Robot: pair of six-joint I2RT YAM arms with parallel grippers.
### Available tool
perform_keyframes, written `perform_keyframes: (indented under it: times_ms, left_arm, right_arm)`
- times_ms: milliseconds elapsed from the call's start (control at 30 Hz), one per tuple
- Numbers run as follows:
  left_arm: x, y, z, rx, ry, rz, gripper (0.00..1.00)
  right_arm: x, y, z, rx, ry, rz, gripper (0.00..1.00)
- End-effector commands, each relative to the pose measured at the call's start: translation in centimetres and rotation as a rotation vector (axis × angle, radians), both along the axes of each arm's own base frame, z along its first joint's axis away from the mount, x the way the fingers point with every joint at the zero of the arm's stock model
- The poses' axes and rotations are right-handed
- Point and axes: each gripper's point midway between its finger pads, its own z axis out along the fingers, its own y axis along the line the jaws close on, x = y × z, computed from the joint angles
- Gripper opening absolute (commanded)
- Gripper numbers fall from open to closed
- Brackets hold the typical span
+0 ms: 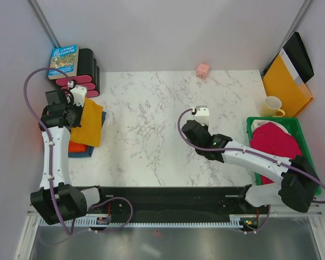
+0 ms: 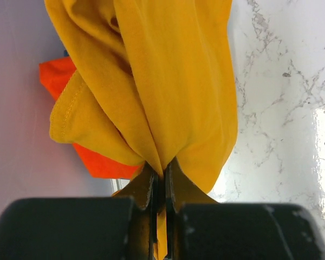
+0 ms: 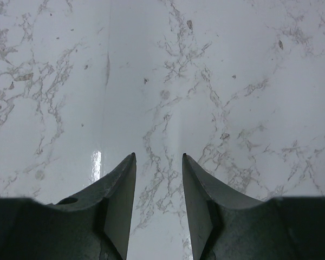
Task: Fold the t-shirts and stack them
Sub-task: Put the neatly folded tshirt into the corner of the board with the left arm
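Note:
The mustard-yellow t-shirt [image 1: 90, 123] hangs folded at the table's left edge, pinched by my left gripper [image 1: 75, 112]. In the left wrist view that gripper [image 2: 163, 161] is shut on the yellow t-shirt [image 2: 168, 81]. Under it lie the red-orange t-shirt [image 1: 76, 146] and the dusty blue t-shirt [image 1: 82, 154]; the red-orange t-shirt [image 2: 70, 92] shows behind the yellow cloth. The magenta-pink t-shirt [image 1: 274, 142] lies bunched in the green basket [image 1: 303, 132]. My right gripper [image 1: 201, 112] hovers over bare marble at mid-table, open [image 3: 158, 157] with nothing between its fingers.
A book [image 1: 64, 60] rests on a black and pink set of small drawers [image 1: 86, 76] at the back left. A small pink cube [image 1: 203, 70] sits at the back. A yellow mug [image 1: 272, 106] and an orange envelope folder [image 1: 286, 86] stand at the back right.

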Motion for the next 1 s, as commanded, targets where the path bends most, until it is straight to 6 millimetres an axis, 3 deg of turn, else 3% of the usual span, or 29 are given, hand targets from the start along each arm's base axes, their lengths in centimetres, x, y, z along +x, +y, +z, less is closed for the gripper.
perform_keyframes:
  times_ms: [0,233,367,467,533,667,967]
  left_arm:
    - [1.3,1.2,1.4,0.03,-0.077,-0.066,0.02]
    - [1.4,3.1,1.1,0.02,-0.074,-0.04,0.02]
    - [1.5,5.5,0.2,0.022,-0.071,0.001,0.02]
    - [0.9,9.1,-0.2,0.012,-0.078,0.077,0.02]
    - [0.9,10.5,-0.6,0.009,-0.078,0.096,0.02]
    - [0.3,13.5,-2.5,-0.029,-0.064,0.15,0.02]
    - [0.1,16.5,-7.5,-0.093,-0.044,0.194,0.02]
  right_arm:
    - [0.0,0.1,0.7,0.054,-0.027,-0.008,0.47]
    - [0.0,0.3,0.5,0.056,-0.018,-0.004,0.47]
    - [0.0,0.5,0.4,0.067,-0.011,-0.006,0.47]
    - [-0.1,0.5,0.4,0.066,-0.003,-0.007,0.48]
    - [-0.2,0.4,0.3,0.061,0.002,-0.01,0.47]
    - [-0.4,0.2,-0.2,0.045,0.024,-0.018,0.48]
    - [-0.2,0.5,-0.7,0.025,0.059,-0.034,0.47]
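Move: The left hand still holds the folded yellow t-shirt, hanging from its fingers. The red t-shirt on the pile lies about 6 cm to its left, 3 cm nearer the base and roughly 19 cm below; the blue t-shirt beneath it is centred about 4 cm left, 3 cm back and 20 cm down. The black-and-pink drawer box stands some 21 cm straight ahead, 14 cm lower. From the right hand, the red t-shirt is about 56 cm left, 1 cm back and 12 cm below. Keeping its pinch on the yellow t-shirt, the left hand carries it left some 15 cm, across above the red t-shirt towards the left wall. It starts slowly, then speeds up and sinks about 7 cm, most of that in the second half, while the wrist turns roughly 15 degrees counter-clockwise. ##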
